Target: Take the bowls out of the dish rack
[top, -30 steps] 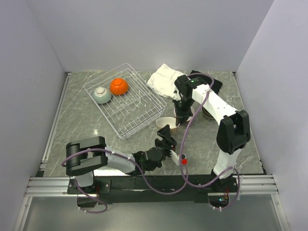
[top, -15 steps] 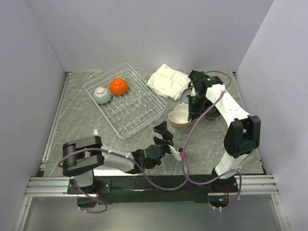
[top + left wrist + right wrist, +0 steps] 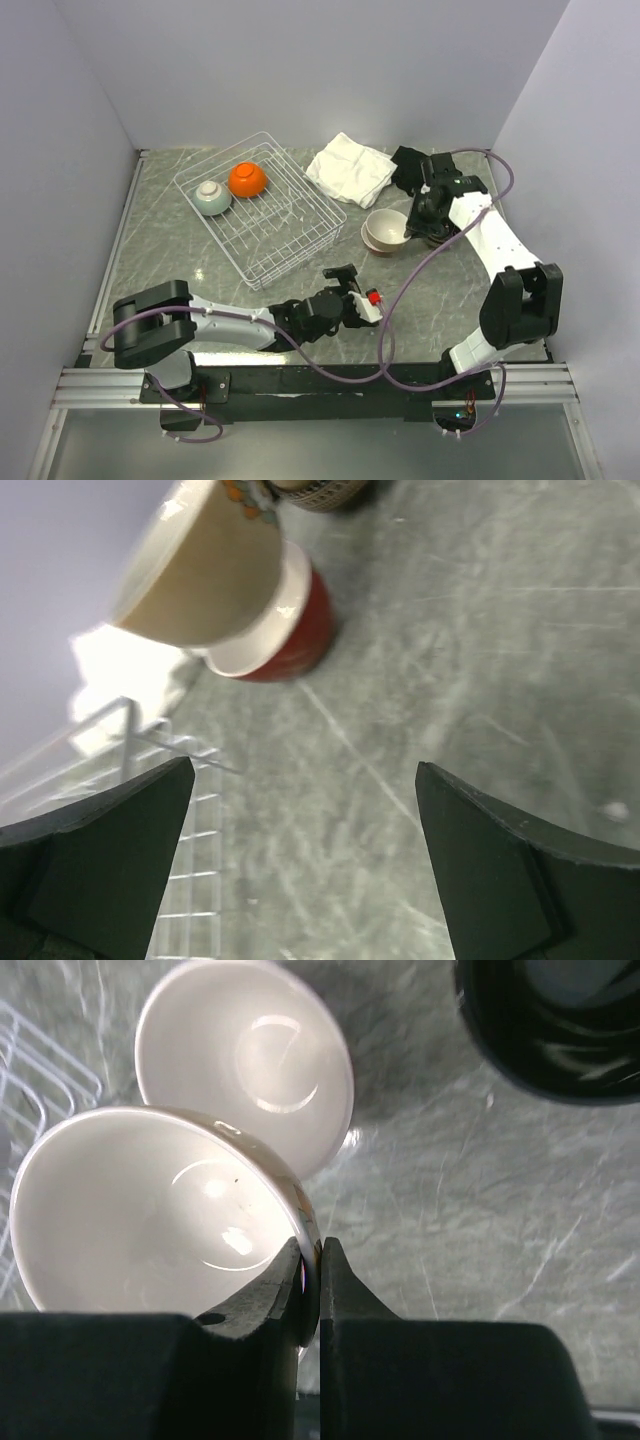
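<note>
The white wire dish rack holds an orange bowl and a pale blue-green bowl, both upside down. My right gripper is shut on the rim of a beige bowl, which hangs tilted just above a red bowl standing on the table. From above, the beige bowl and my right gripper are right of the rack. My left gripper is open with nothing in it, low over the table in front of the rack; it faces the two bowls.
A dark bowl stands just right of the red bowl. A folded white cloth lies behind it, next to the rack's far right corner. Grey walls close in the table on three sides.
My left gripper opened wider and stayed about where it was. My right gripper carried the beige bowl to the right, over the red bowl.
</note>
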`<state>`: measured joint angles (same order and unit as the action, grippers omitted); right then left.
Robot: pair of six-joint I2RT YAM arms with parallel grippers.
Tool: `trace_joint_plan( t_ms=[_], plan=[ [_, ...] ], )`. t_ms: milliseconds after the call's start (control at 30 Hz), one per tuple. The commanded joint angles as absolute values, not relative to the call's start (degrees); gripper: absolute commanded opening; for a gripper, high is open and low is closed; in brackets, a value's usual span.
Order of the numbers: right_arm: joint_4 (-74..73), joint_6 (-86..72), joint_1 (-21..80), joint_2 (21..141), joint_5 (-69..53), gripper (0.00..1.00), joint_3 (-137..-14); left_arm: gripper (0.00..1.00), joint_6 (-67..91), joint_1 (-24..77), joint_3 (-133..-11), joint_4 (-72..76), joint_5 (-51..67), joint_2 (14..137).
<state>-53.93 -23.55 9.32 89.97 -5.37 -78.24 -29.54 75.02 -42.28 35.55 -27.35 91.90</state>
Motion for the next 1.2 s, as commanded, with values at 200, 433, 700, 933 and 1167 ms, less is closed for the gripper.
trace_joint_plan(
  t_ms=[200,433,700,933,1167],
  plan=[
    [-31.0,-29.6,8.5,83.1,1.8,0.00,-69.7,0.99,-8.0,69.7,-43.9,25.4,-7.0,89.1],
    [-21.3,-30.0,8.7,82.7,1.6,0.00,-62.9,0.99,-3.2,67.0,-43.4,24.2,-1.4,89.8],
    [-15.9,-28.5,9.8,83.5,1.5,0.00,-58.9,0.99,-1.1,65.3,-43.8,23.2,-0.4,90.3],
    [-12.7,-26.8,12.0,84.9,3.7,0.01,-55.8,0.99,-0.4,64.5,-43.9,22.5,-0.4,90.6],
    [-10.9,-26.0,13.0,86.4,5.4,0.18,-54.5,0.99,2.4,64.1,-43.9,21.6,-0.4,90.9]
  ],
)
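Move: The cream bowl is already pinched by its near-right rim in my right hand, above the red bowl it is going into. The red bowl's middle lies about 5 cm ahead, 6 cm left and 11 cm below this hand. The black bowl stands roughly 12 cm right of the red one and 2 cm farther out. The white cloth is some 16 cm beyond it and 6 cm left. For my left hand, the red bowl is about 17 cm ahead, 3 cm right and 11 cm below. With my right hand I keep my pinch on the cream bowl's rim and carry it forward about 4 cm, then mostly down by 5 to 6 cm into the red bowl, my fingertips tilting outward some 20 degrees; at the very end the fingers just begin to slacken. Meanwhile my empty, wide-open left hand sinks about 5 cm and eases back slightly, its fingers tipping down toward the bare table. ##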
